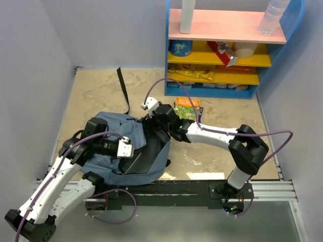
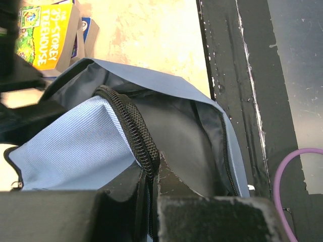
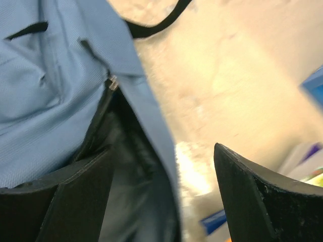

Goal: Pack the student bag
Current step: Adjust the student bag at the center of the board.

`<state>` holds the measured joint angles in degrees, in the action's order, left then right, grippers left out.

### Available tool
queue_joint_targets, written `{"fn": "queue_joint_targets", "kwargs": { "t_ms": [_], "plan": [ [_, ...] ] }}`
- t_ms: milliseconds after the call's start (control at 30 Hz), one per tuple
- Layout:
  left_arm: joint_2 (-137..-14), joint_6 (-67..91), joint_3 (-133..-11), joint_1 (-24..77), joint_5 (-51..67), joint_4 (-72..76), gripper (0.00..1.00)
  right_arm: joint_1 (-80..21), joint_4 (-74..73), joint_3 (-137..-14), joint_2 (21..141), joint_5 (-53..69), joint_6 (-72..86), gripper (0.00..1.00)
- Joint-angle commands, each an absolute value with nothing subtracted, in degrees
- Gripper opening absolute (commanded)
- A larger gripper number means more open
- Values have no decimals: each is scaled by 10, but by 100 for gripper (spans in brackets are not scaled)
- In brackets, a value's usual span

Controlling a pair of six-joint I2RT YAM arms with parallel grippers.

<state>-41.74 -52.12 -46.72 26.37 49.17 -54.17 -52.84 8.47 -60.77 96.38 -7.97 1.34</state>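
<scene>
The student bag point(image 1: 115, 128), slate-blue with a dark lining, lies open on the tan table between my arms. My left gripper point(image 1: 133, 153) is shut on the bag's zipper rim point(image 2: 132, 126) and holds that edge up; the left wrist view shows the jaws point(image 2: 151, 174) pinching the black zipper tape. My right gripper point(image 1: 154, 130) hovers at the far side of the opening. Its fingers point(image 3: 252, 196) stand wide apart and open, with the bag's blue rim point(image 3: 151, 126) passing loosely between them. A yellow-green book point(image 1: 187, 108) lies just beyond the bag, its cover point(image 2: 45, 38) also in the left wrist view.
A blue shelf unit point(image 1: 227, 91) with a pink top holds bottles and snack packs at the back right. A black strap point(image 1: 122, 91) trails from the bag toward the back wall. The black base rail point(image 1: 176, 189) runs along the near edge. Walls close in on both sides.
</scene>
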Motion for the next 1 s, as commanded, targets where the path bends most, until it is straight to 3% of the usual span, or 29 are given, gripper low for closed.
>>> {"fn": "queue_joint_targets", "kwargs": {
  "t_ms": [0, 500, 633, 733, 800, 833, 967],
  "plan": [
    [-414, -540, -497, 266, 524, -555, 0, -518, 20, -685, 978, -89, -157, 82],
    [-410, -548, -509, 266, 519, -570, 0, -480, -159, -867, 1128, 83, -233, 83],
    [-412, -548, -507, 266, 519, -565, 0, -471, -170, -912, 1162, 92, -228, 77],
    [-414, -547, -508, 267, 514, -561, 0, -456, -194, -946, 1193, 128, -208, 62],
    [-415, -545, -508, 266, 502, -555, 0, -440, -189, -955, 1199, 148, -182, 26],
    [-414, -544, -506, 266, 495, -551, 0, -432, -182, -952, 1197, 149, -171, 3],
    [-407, -540, -473, 266, 432, -513, 0, -405, -100, -906, 1162, 140, -117, 0]
  ]
}}
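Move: The student bag's opening rim, at its far right corner beside the zipper end, lies from the open right hand about 5 cm ahead, 3 cm left and 6 cm below. The black strap is roughly 13 cm ahead and 8 cm left, and the books are 5 cm ahead and 18 cm right, both some 12 cm below. From the left hand, still pinching the flap's zipped edge, that corner is about 16 cm ahead, 3 cm right and 10 cm lower. Right hand rises forward, then sinks about 8 cm, drifting left, and closes, pinching the student bag's far-right rim. ##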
